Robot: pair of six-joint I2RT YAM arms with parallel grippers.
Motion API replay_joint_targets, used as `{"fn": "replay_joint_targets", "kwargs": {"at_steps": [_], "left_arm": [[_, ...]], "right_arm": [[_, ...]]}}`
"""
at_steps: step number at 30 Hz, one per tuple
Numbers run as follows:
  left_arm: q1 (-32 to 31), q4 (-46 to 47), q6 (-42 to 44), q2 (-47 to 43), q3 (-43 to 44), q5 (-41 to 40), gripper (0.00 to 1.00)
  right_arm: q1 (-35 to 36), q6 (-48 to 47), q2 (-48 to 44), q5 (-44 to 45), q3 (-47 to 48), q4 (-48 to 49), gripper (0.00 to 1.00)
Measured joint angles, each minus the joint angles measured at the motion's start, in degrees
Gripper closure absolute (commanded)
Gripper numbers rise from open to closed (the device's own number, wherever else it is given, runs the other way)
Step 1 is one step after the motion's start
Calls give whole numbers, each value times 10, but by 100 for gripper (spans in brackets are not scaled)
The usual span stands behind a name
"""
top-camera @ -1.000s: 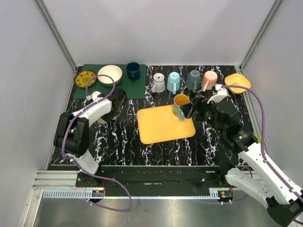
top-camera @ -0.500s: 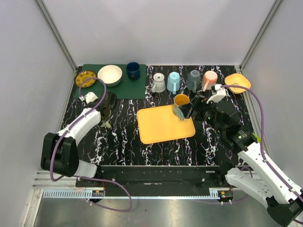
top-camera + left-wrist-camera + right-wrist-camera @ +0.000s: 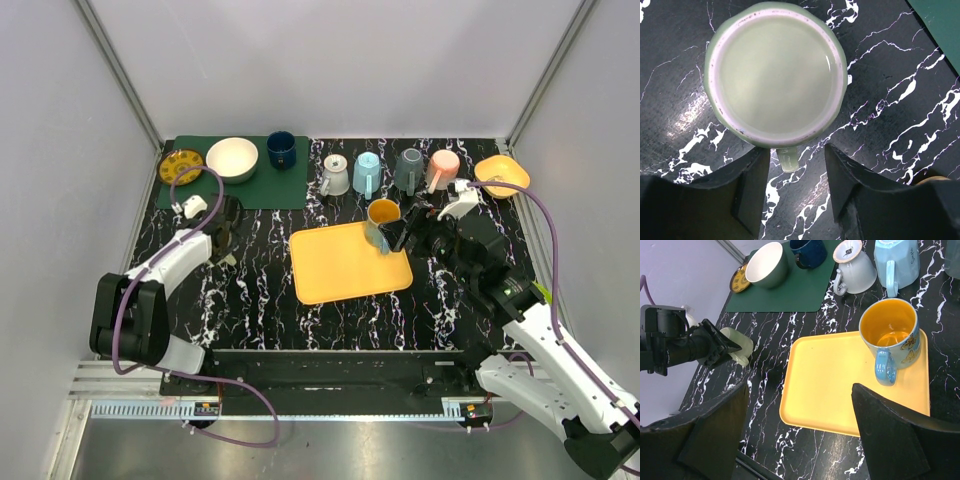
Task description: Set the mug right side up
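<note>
A pale green mug [image 3: 776, 75] stands upside down on the black marble table, its flat base facing the left wrist camera and its handle [image 3: 788, 160] pointing at the gripper. My left gripper [image 3: 797, 152] is open, one finger on each side of the handle tip, not touching it. The right wrist view shows the mug [image 3: 738, 347] just beyond the left gripper [image 3: 720, 345]. From above, the left gripper [image 3: 222, 238] hides most of the mug. My right gripper [image 3: 408, 236] is open and empty beside an upright orange mug [image 3: 383, 221].
A yellow tray [image 3: 345, 265] lies mid-table under the orange mug. Behind it stand white [image 3: 335, 176], light blue [image 3: 367, 173], grey [image 3: 408, 168] and pink [image 3: 441, 168] mugs and an orange bowl [image 3: 502, 175]. A green mat [image 3: 290, 185] holds a cream bowl, navy cup and yellow plate.
The left elbow has swung out to the left but the left gripper has stayed almost in place, over the green mug. The right arm has not moved.
</note>
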Motion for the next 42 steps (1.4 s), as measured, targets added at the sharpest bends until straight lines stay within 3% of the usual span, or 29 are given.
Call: {"fn": "replay_joint_targets", "kwargs": {"at_steps": [5, 10, 15, 19, 26, 30, 42], "left_arm": [[12, 8, 6, 3, 0, 10, 60], [24, 9, 7, 3, -1, 20, 52], [41, 8, 6, 3, -5, 23, 51], [50, 9, 5, 3, -6, 30, 58], [56, 18, 4, 3, -8, 41, 80], [59, 29, 10, 3, -9, 44, 100], [71, 50, 47, -48, -45, 97, 100]], "right_arm": [[0, 0, 0, 0, -6, 0, 11], [0, 0, 0, 0, -8, 0, 11], [0, 0, 3, 0, -8, 1, 11], [0, 0, 6, 0, -8, 1, 11], [0, 0, 6, 0, -8, 1, 11], [0, 0, 7, -1, -8, 1, 11], [0, 0, 7, -12, -9, 2, 11]]}}
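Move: The upside-down green mug is the left hand's aim: its middle lies about 6 cm left and 3 cm ahead, roughly 1 cm lower, with the handle reaching back between the open fingers. From this hand the white bowl is some 24 cm ahead and 1 cm left, the yellow plate 23 cm ahead and 15 cm left, the orange tray 32 cm right and 3 cm back. The mug lies about 50 cm left of the right hand, 8 cm ahead and 23 cm below. The left hand shifts about 2 cm left, pinches the green mug's handle, then eases back, right and slightly up. ##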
